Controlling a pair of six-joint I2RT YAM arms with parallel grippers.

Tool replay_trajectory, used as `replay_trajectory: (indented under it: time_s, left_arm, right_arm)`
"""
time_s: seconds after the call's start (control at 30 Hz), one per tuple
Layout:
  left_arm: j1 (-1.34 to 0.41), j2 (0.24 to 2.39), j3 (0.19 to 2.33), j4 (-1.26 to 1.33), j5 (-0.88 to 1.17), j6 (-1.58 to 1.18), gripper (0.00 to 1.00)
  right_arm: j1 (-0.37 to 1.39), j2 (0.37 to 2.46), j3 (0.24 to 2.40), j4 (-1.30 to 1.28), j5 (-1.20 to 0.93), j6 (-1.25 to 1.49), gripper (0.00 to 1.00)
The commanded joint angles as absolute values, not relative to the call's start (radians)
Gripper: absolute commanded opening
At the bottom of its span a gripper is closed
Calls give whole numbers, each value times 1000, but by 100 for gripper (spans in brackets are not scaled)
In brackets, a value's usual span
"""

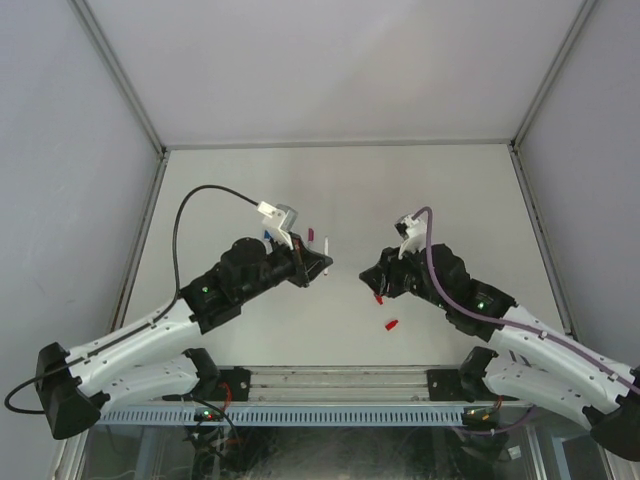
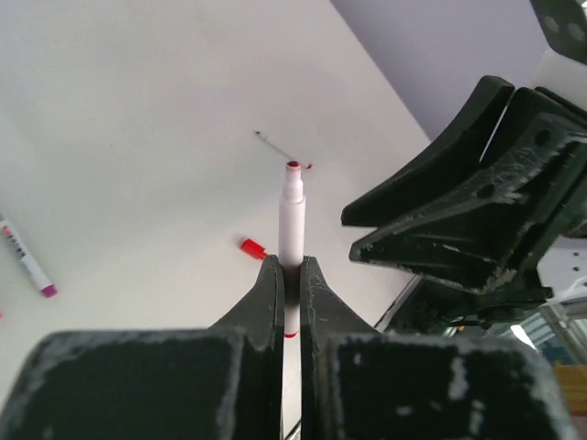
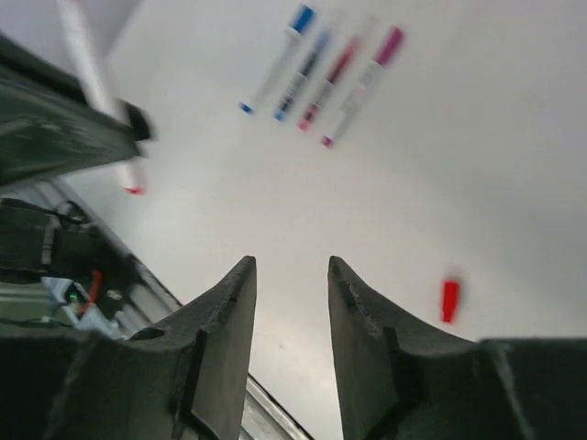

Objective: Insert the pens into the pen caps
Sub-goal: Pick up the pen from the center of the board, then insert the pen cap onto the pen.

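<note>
My left gripper point(image 2: 290, 261) is shut on a white pen point(image 2: 292, 215) that sticks out ahead of the fingers, its uncapped red tip pointing away. In the top view the left gripper point(image 1: 322, 264) faces my right gripper point(image 1: 368, 280) across a small gap. The right gripper point(image 3: 289, 263) stands open with nothing between its fingers. A red pen cap point(image 3: 448, 300) lies on the table to the right of them, and it also shows as the red cap point(image 1: 392, 324). Another small red piece point(image 1: 378, 298) lies just under the right gripper. Several pens point(image 3: 316, 78) lie side by side farther off.
A loose pen with a magenta end point(image 2: 27, 263) lies at the left of the left wrist view. A thin dark mark point(image 2: 273, 144) is on the table beyond the held pen. Grey walls close the white table point(image 1: 450, 200) on three sides; a metal rail point(image 1: 340, 380) runs along the near edge.
</note>
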State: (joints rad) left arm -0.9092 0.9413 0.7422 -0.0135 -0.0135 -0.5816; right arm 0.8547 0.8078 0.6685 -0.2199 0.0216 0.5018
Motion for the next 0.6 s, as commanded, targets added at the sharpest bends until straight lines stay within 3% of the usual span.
replay_trajectory:
  time_s: [0.0, 0.17, 0.37, 0.57]
  left_arm:
    - [-904, 908, 829, -118, -58, -473, 0]
    - [-886, 879, 857, -218, -122, -445, 0]
    - [-773, 827, 848, -270, -7, -437, 0]
    - [-720, 755, 883, -390, -33, -341, 0]
  right_arm:
    - [779, 836, 731, -449, 71, 471, 37]
    - [730, 973, 799, -583, 77, 442, 41]
    - [712, 1157, 861, -629, 105, 396, 57]
    - [663, 1339, 909, -626, 32, 362, 59]
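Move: Below the empty right hand, roughly 20 cm down, the nearer-to-hand red cap lies some 3 cm ahead and 4 cm to its right. A second red cap is about 7 cm closer to the base than that cap and 3 cm farther right. The white pen in the left fingers is about 8 cm left of the right hand and 2 cm ahead. From the left hand, the first red cap is about 11 cm right, 2 cm ahead and 24 cm down. Dropping about 12 cm and swinging some 6 cm right, away from the pen it has already handed over, the right hand drifts slightly forward, tips its fingers steeply down by about 40 degrees and opens them wider above the first red cap. The left hand, still pinching the white pen, carries it about 8 cm left and slightly forward, clear of the right arm. ##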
